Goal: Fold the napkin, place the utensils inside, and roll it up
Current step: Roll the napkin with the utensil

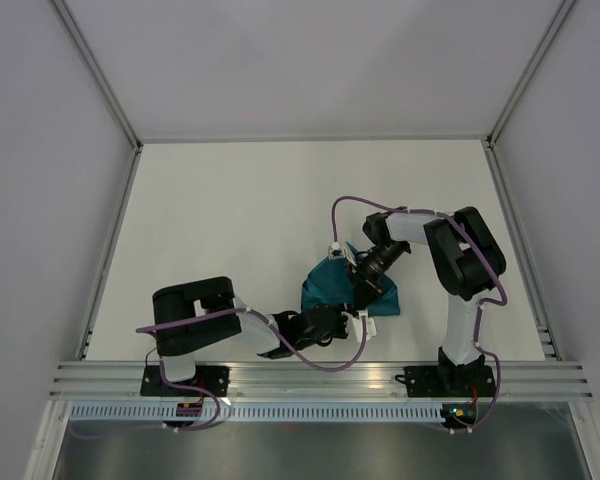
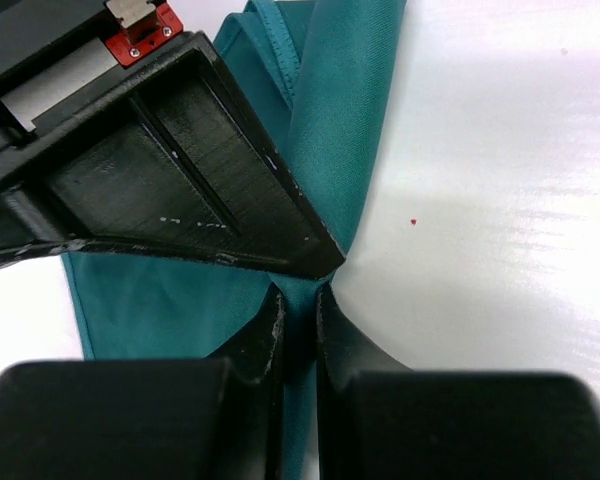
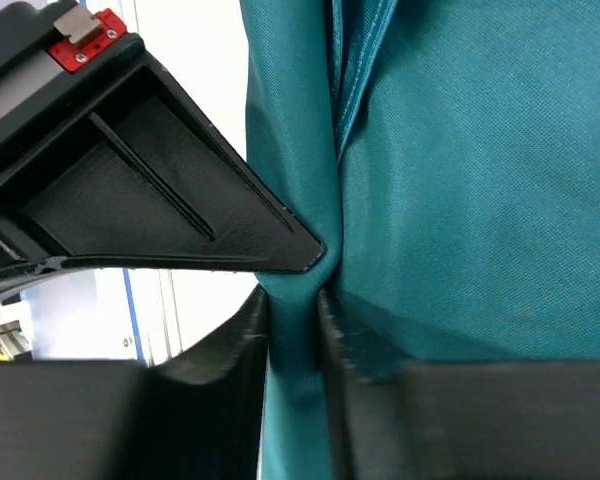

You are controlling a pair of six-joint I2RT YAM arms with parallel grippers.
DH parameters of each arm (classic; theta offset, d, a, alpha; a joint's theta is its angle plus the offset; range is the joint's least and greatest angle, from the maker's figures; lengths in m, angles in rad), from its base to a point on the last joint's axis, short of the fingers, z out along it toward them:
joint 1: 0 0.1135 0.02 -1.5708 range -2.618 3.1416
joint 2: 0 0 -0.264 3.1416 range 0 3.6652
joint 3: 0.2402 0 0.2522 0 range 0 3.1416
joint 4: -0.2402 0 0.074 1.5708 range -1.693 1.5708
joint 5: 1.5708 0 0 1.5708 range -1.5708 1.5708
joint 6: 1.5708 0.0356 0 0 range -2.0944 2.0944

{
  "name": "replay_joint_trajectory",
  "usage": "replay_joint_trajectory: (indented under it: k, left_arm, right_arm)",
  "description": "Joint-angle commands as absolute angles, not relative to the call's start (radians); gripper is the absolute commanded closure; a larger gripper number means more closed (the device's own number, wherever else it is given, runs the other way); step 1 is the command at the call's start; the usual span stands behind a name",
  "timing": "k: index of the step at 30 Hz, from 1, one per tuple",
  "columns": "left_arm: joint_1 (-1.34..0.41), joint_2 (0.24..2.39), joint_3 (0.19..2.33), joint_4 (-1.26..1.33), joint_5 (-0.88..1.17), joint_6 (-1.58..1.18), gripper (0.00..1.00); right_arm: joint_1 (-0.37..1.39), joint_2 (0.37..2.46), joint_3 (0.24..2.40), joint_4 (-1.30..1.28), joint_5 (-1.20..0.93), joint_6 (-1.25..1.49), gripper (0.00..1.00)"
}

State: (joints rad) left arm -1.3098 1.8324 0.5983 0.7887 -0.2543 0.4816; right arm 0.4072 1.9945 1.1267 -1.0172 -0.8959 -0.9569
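Observation:
The teal napkin lies bunched on the white table between both arms, near the front edge. My left gripper reaches in from the left, and in the left wrist view the left gripper is shut on a narrow fold of the napkin. My right gripper comes down from the right. Seen from its own wrist, the right gripper is opening around a pinched ridge of the napkin. The utensils are out of view.
An aluminium rail runs along the near edge, behind the arm bases. Pale enclosure walls stand on the left, right and far sides of the white table.

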Motion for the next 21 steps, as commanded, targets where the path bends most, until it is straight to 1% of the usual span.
replay_joint_trajectory:
  k: [1, 5, 6, 7, 11, 15, 18, 19, 21]
  left_arm:
    - [-1.301, 1.845, 0.617, 0.583, -0.146, 0.356, 0.98]
    - [-1.258, 1.832, 0.630, 0.522, -0.033, 0.269, 0.98]
    - [-1.247, 1.819, 0.629, 0.511, -0.009, 0.255, 0.98]
    - [-1.235, 1.815, 0.630, 0.505, 0.039, 0.241, 0.98]
    - [-1.169, 1.796, 0.626, 0.500, 0.124, 0.167, 0.98]
    - [-1.120, 1.787, 0.626, 0.506, 0.208, 0.104, 0.98]
    - [-1.080, 1.799, 0.653, 0.462, 0.290, 0.060, 0.98]
    - [-1.071, 1.802, 0.676, 0.445, 0.305, 0.052, 0.98]
    - [-1.045, 1.815, 0.690, 0.420, 0.359, 0.025, 0.98]
  right_arm:
    - [0.403, 1.938, 1.097, -0.882, -0.810, -0.985, 0.65]
    - [0.399, 1.823, 1.065, -0.796, -0.793, -0.913, 0.50]
    - [0.396, 1.801, 1.060, -0.779, -0.787, -0.896, 0.48]
    - [0.394, 1.761, 1.048, -0.746, -0.781, -0.870, 0.48]
    - [0.370, 1.675, 1.006, -0.631, -0.750, -0.773, 0.47]
    - [0.305, 1.559, 0.931, -0.500, -0.726, -0.710, 0.47]
    - [0.282, 1.419, 0.841, -0.344, -0.689, -0.661, 0.47]
    - [0.282, 1.358, 0.803, -0.327, -0.661, -0.657, 0.45]
    - [0.282, 1.309, 0.776, -0.302, -0.637, -0.643, 0.45]
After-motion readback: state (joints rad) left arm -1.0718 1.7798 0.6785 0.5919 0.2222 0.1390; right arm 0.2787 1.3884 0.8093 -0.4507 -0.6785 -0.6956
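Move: Pinched between the fingers of both hands, the roll passes right through each, with the right fingertips gripping it about 3 cm to the right of the left ones and 2 cm farther out. From the left hand, the middle of the napkin's flat part lies about 8 cm ahead, 2 cm left and 2 cm lower. From the right hand, that same middle lies some 6 cm ahead, 5 cm left and 1 cm below. Opening its fingers, the right hand lets go of the roll and lifts off forward over the napkin's flat part, about 8 cm out, 6 cm up and a little right, its fingers tipping some 40 degrees to point more steeply down. The left hand keeps its pinch nearly in place and turns the wrist about 30 degrees in the forward-rolling sense, its fingers also steeper by the end. ##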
